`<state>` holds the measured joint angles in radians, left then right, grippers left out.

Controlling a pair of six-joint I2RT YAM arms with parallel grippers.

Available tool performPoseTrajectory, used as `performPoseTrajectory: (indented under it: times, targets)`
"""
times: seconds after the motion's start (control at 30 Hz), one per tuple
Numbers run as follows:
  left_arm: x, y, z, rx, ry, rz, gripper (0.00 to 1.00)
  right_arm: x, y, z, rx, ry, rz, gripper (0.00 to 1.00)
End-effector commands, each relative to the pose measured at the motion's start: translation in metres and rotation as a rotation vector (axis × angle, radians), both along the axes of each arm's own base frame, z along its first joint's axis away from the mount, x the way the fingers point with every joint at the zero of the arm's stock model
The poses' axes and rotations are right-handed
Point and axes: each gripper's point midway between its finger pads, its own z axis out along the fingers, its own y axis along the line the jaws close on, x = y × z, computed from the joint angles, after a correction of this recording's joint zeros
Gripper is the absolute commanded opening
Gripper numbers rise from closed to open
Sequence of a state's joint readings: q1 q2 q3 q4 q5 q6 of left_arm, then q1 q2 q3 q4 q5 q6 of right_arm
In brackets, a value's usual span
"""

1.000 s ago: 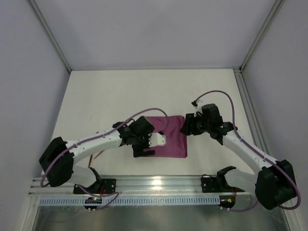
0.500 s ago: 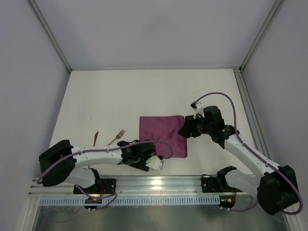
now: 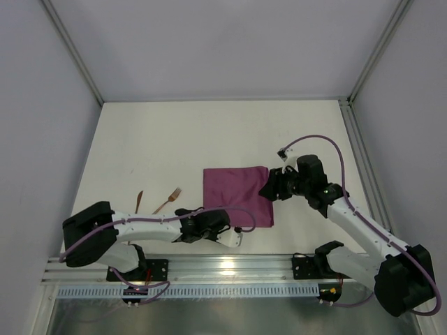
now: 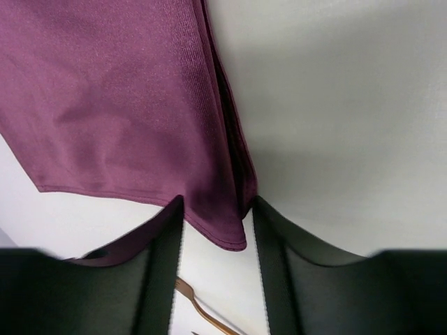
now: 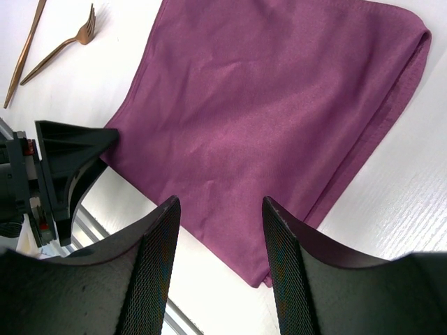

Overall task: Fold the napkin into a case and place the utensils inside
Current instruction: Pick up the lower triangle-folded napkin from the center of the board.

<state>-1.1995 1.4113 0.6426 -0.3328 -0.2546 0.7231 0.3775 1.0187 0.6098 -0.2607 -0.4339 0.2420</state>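
Observation:
The plum-purple napkin (image 3: pixel 237 192) lies folded into a flat rectangle in the middle of the table. My left gripper (image 3: pixel 219 226) is low at its near-left corner. In the left wrist view that corner (image 4: pixel 227 223) pokes between the half-closed jaws of the left gripper (image 4: pixel 218 204), with table showing between the fingers below it. My right gripper (image 3: pixel 269 187) hovers open over the napkin's right side, and cloth (image 5: pixel 265 118) fills the right wrist view beyond its fingertips (image 5: pixel 171 209). The copper utensils lie left of the napkin: a fork (image 3: pixel 168 201) and a slim piece (image 3: pixel 139 202).
The metal rail (image 3: pixel 223 265) with both arm bases runs along the near edge. Grey walls close in the table on the left, back and right. The fork (image 5: pixel 63 45) and the other utensil (image 5: pixel 24 52) show at the right wrist view's upper left.
My left arm lowered at the napkin's near-left corner, and its jaws narrowed round it. The right gripper barely moved.

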Motion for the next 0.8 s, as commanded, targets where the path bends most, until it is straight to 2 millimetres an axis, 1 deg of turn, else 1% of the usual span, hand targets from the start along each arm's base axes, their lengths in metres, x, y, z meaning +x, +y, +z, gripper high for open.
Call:
performPoseTrajectory:
  times: [0.0, 0.07, 0.1, 0.13, 0.17, 0.2, 0.23, 0.27, 0.3, 0.33, 0.37, 0.4, 0.43, 0.47, 0.5, 0.53, 0.57, 0.6, 0.63, 0.67, 0.7, 0.73, 0.77]
  targets:
    - [-0.007, -0.005, -0.01, -0.025, 0.026, 0.003, 0.39, 0.003, 0.004, 0.017, 0.034, -0.07, 0.023, 0.55]
    - [-0.005, -0.004, -0.01, -0.027, 0.012, 0.013, 0.31, 0.001, 0.006, 0.019, 0.039, -0.084, 0.042, 0.54]
    - [-0.004, -0.004, -0.009, -0.025, 0.006, 0.016, 0.2, 0.001, 0.006, 0.021, 0.045, -0.093, 0.048, 0.54]
    - [-0.001, -0.003, -0.006, -0.031, -0.008, 0.027, 0.14, 0.001, 0.007, 0.024, 0.045, -0.113, 0.064, 0.55]
    - [0.0, -0.003, -0.005, -0.038, -0.014, 0.032, 0.05, 0.002, 0.009, 0.03, 0.058, -0.143, 0.078, 0.54]
    - [0.0, -0.005, 0.001, -0.061, -0.018, 0.034, 0.0, 0.0, 0.012, 0.033, 0.071, -0.165, 0.1, 0.55]
    - [0.0, -0.007, 0.004, -0.081, -0.009, 0.037, 0.0, 0.0, 0.013, 0.043, 0.081, -0.224, 0.125, 0.54]
    - [-0.006, -0.01, 0.006, -0.107, 0.033, 0.028, 0.0, 0.003, 0.016, 0.056, 0.1, -0.299, 0.148, 0.55]
    - [-0.003, -0.009, 0.016, -0.142, 0.055, 0.049, 0.0, 0.001, 0.016, 0.057, 0.103, -0.339, 0.17, 0.55]
    - [-0.005, -0.01, 0.02, -0.17, 0.088, 0.058, 0.0, -0.003, 0.018, 0.069, 0.117, -0.409, 0.199, 0.55]
    - [-0.002, -0.009, 0.024, -0.205, 0.135, 0.089, 0.0, -0.001, 0.018, 0.074, 0.094, -0.493, 0.236, 0.55]
    - [-0.001, -0.009, 0.034, -0.238, 0.151, 0.1, 0.0, -0.004, 0.018, 0.075, 0.077, -0.549, 0.273, 0.55]
    - [0.002, -0.007, 0.038, -0.257, 0.164, 0.116, 0.0, -0.005, 0.018, 0.08, 0.064, -0.609, 0.302, 0.55]
    - [0.004, -0.004, 0.04, -0.263, 0.173, 0.129, 0.0, -0.007, 0.019, 0.09, 0.048, -0.696, 0.321, 0.55]
    - [0.007, -0.003, 0.043, -0.29, 0.199, 0.141, 0.0, -0.011, 0.019, 0.088, 0.038, -0.727, 0.336, 0.55]
    - [0.008, 0.0, 0.046, -0.301, 0.208, 0.149, 0.0, -0.016, 0.022, 0.09, 0.03, -0.771, 0.371, 0.55]
    - [0.009, 0.001, 0.048, -0.308, 0.215, 0.15, 0.0, -0.028, 0.028, 0.095, 0.028, -0.836, 0.415, 0.55]
    - [0.012, 0.002, 0.048, -0.323, 0.233, 0.162, 0.0, -0.034, 0.03, 0.085, -0.016, -0.89, 0.462, 0.55]
    - [0.012, 0.001, 0.051, -0.335, 0.244, 0.162, 0.0, -0.042, 0.035, 0.082, -0.036, -0.929, 0.5, 0.55]
    - [0.014, 0.001, 0.052, -0.342, 0.253, 0.165, 0.0, -0.062, 0.046, 0.07, -0.053, -0.952, 0.58, 0.55]
    - [0.018, 0.003, 0.053, -0.347, 0.257, 0.18, 0.0, -0.069, 0.05, 0.063, -0.108, -1.012, 0.649, 0.56]
    - [0.021, 0.002, 0.055, -0.349, 0.251, 0.182, 0.0, -0.079, 0.052, 0.047, -0.149, -0.977, 0.702, 0.56]
    - [0.022, 0.003, 0.054, -0.344, 0.247, 0.179, 0.0, -0.089, 0.059, 0.036, -0.199, -0.964, 0.746, 0.57]
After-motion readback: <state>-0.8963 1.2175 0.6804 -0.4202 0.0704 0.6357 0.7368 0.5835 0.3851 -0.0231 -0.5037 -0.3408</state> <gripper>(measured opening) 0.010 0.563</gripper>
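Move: The napkin's near-left corner lies between the left hand's half-open fingers, practically at the fingertips and about 1 cm below the hand point. From the same hand the napkin's middle is some 8 cm ahead and 8 cm to the right, while the fork lies about 15 cm to the left and 4 cm ahead. The right hand hovers with that corner about 16 cm to its left, 7 cm back and 11 cm below. The left hand dips less than a centimetre while its fingers go from half open to shut, pinching the napkin's near-left corner, then lifts it about 5 cm off the board while easing a couple of centimetres forward, the wrist turning and tilting modestly. Meanwhile the right hand, its fingers staying half open and empty, rises some 7 cm above the napkin and then swings back about 8 cm and to the left about 5 cm, tipping its fingers upward by nearly 50 degrees as it turns counter-clockwise. ##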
